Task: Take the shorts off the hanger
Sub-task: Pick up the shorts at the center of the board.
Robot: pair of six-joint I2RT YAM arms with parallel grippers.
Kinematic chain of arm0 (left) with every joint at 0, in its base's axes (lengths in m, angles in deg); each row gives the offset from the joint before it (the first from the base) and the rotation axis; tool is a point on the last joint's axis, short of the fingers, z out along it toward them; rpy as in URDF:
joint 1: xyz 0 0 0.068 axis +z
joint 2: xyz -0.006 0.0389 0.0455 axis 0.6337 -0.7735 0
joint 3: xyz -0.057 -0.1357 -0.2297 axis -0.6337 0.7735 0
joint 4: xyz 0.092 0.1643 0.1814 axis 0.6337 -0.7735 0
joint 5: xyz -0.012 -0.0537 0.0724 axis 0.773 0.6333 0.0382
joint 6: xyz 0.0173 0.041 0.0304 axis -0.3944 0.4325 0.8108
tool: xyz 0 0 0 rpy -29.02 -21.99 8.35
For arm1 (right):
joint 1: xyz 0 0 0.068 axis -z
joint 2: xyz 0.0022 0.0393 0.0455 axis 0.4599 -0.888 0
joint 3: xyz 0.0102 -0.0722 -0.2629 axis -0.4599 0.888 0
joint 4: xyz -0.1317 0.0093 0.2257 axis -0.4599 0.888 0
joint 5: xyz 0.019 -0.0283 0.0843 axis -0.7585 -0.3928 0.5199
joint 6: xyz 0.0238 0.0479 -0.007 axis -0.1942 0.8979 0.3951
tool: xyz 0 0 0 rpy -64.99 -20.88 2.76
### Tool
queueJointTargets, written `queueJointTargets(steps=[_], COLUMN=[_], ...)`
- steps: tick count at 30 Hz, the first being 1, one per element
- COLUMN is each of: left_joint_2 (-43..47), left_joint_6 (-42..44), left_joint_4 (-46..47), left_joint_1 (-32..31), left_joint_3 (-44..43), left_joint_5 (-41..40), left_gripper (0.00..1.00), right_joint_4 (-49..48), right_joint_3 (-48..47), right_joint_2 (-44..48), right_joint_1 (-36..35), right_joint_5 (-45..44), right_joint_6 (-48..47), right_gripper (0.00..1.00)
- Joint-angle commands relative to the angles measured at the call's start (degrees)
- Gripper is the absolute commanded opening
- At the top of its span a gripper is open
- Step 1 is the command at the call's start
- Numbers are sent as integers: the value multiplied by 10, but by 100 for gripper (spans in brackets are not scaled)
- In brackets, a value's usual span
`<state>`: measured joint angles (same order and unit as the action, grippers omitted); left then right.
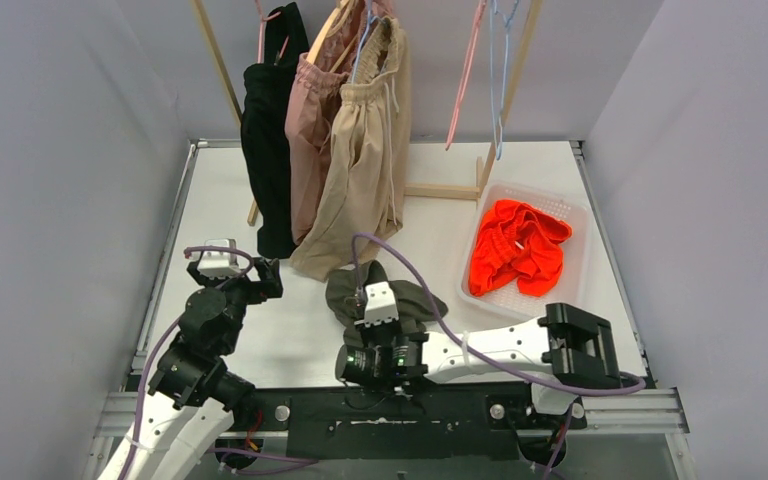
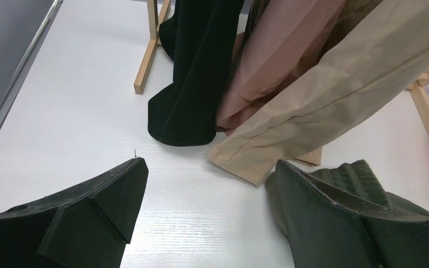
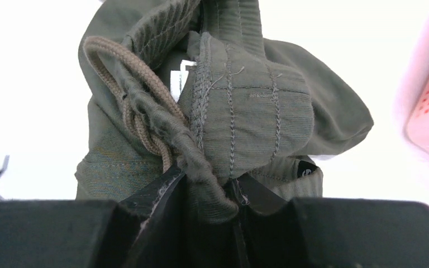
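Note:
The dark olive green shorts (image 1: 400,297) lie bunched on the table in front of the rack. My right gripper (image 1: 368,303) is shut on their gathered waistband (image 3: 240,117), beside the brown drawstring (image 3: 139,103). Black (image 1: 268,140), dusty pink (image 1: 310,140) and beige shorts (image 1: 370,150) hang on hangers from the wooden rack (image 1: 440,190). The bright orange shorts (image 1: 515,245) lie in the white basket (image 1: 575,215). My left gripper (image 1: 250,270) is open and empty, high over the table; in its wrist view the fingers (image 2: 111,195) frame bare table below the beige hem (image 2: 246,156).
Empty pink and blue hangers (image 1: 480,80) hang at the rack's right end. The rack's wooden foot (image 2: 145,61) stands on the table at the back left. Grey walls close in both sides. My right arm's cable (image 1: 430,300) loops over the olive shorts.

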<state>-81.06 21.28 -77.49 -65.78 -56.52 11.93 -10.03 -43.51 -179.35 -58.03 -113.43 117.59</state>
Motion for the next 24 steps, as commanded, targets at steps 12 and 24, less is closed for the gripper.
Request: queueJointTargets(steps=[12, 24], left_joint_2=[12, 15], left_joint_6=[3, 2], left_joint_4=[18, 19], left_joint_1=[4, 4], left_joint_3=[-14, -14], left_joint_5=[-11, -7], left_gripper=[86, 85], right_joint_4=[18, 221], right_joint_3=[46, -47], right_joint_2=[295, 341], right_joint_1=[-29, -50], right_joint_5=[-177, -288], right_joint_6=[-72, 40], right_gripper=[0, 0])
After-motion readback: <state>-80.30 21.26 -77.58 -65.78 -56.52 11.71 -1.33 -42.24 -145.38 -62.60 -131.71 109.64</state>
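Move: The right hand already grips the bunched green shorts. The basket is roughly 18 cm ahead and 31 cm to its right, about 5 cm lower, with the red shorts lying in it some 18 cm ahead and 29 cm right. The hem of the hanging beige trousers is about 12 cm ahead and 6 cm left. From the idle left hand, the basket is some 9 cm ahead and 53 cm right. The right hand lifts the gripped green shorts about 18 cm, moving right towards the basket, fingers tipping up. ##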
